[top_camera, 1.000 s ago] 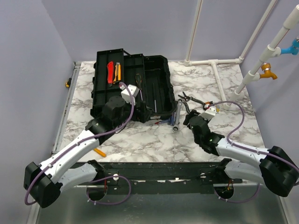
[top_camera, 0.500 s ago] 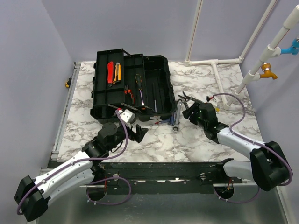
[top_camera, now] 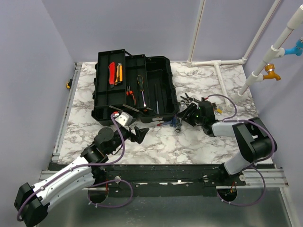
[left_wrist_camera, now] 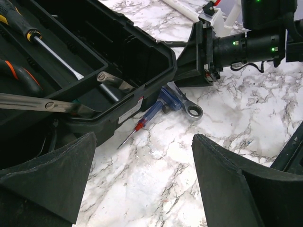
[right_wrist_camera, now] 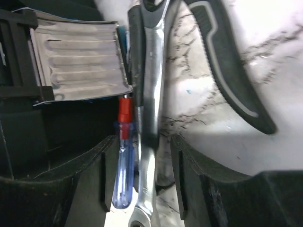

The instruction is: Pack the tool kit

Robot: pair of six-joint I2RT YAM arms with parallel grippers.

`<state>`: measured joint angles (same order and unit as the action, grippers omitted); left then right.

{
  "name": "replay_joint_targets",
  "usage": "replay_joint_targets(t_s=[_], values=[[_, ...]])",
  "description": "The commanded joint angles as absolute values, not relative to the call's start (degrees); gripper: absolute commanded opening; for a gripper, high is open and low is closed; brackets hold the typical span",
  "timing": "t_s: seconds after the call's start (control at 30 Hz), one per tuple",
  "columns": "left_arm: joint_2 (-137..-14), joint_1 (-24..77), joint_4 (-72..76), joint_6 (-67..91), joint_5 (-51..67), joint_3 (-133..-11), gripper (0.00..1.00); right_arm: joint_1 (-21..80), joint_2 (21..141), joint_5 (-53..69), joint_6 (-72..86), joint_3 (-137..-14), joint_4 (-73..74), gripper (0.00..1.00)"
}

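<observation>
The black toolbox lies open at the back left, with a screwdriver and orange-handled pliers in its tray. A silver wrench and a blue-and-red screwdriver lie on the marble by the box's front right corner. In the right wrist view my right gripper is open and low, with the wrench and the blue handle between its fingers and a gap still showing. My left gripper stands wide open over bare marble in front of the box, holding nothing.
Black-handled pliers lie just right of the wrench. Red and orange tools sit in the lid part. White pipes run along the back right. A metal latch plate on the box is close to my right fingers.
My left arm has drawn back from over the toolbox to the marble in front of it. My right gripper has swung left onto the wrench and its jaws have narrowed.
</observation>
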<state>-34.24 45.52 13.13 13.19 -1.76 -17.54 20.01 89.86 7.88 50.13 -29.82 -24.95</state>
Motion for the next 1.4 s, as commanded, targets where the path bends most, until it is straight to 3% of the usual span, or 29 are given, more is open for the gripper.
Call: replay_joint_targets(t_s=[0.0,0.1,0.17,0.3,0.37,0.6,1.1,1.37], values=[[-33.45,45.73,14.79,12.48,-3.03,-16.95,0.84,19.64,95.22,13.37,51.59,-30.66,-28.03,0.54],[-33.79,45.71,14.79,12.32,-3.15,-17.05,0.84,19.7,97.37,14.54,51.55,-31.78,-27.95,0.5],[-33.98,45.78,14.77,12.31,-3.15,-17.22,0.84,19.69,98.05,15.09,51.68,-32.29,-27.95,0.41],[-34.19,45.72,14.77,12.24,-3.31,-17.24,0.84,19.67,97.59,14.47,51.74,-32.6,-27.81,0.1],[-34.27,45.72,14.77,12.22,-3.43,-17.23,0.84,19.58,97.1,13.15,51.94,-33.28,-25.91,0.01],[-34.56,45.78,14.59,12.13,-3.6,-17.4,0.84,19.07,90.53,11.47,52.07,-32.5,-21.4,0.01],[-34.63,45.87,14.75,12.04,-3.24,-17.38,0.84,18.8,61.59,-6.08,40.88,-33.9,-2.18,0.01],[-34.03,45.8,15.46,11.95,-3.16,-16.66,0.84,18.85,65.66,3.69,33.4,-50.74,4.67,0.01]])
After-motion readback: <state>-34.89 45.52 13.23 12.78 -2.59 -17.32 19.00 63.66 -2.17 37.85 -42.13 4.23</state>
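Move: The wrench's middle is almost between the right hand's open fingers, about 2 cm ahead and 1 cm left, about 1 cm lower. The hammer lies level with the hand, some 3 cm left; the blue screwdriver is 6 cm left and 3 cm back; the black-handled cutters are 6 cm ahead and 6 cm right. The box's right compartment is centred roughly 13 cm ahead, 10 cm left. From the left hand, the wrench is some 13 cm ahead, 18 cm right and 17 cm down. The right hand eases about 2 cm forward and left over the wrench's shaft and closes its fingers nearly shut, pinching the shaft from both sides close to mid-length. It then draws back and right some 3 cm while starting to rise, and lifts the wrench about 15 cm with the fingers tipping up by some 15 degrees, drifting right by roughly 6 cm in all, away from the hammer and the toolbox's side, and swinging slightly forward again at the end. ##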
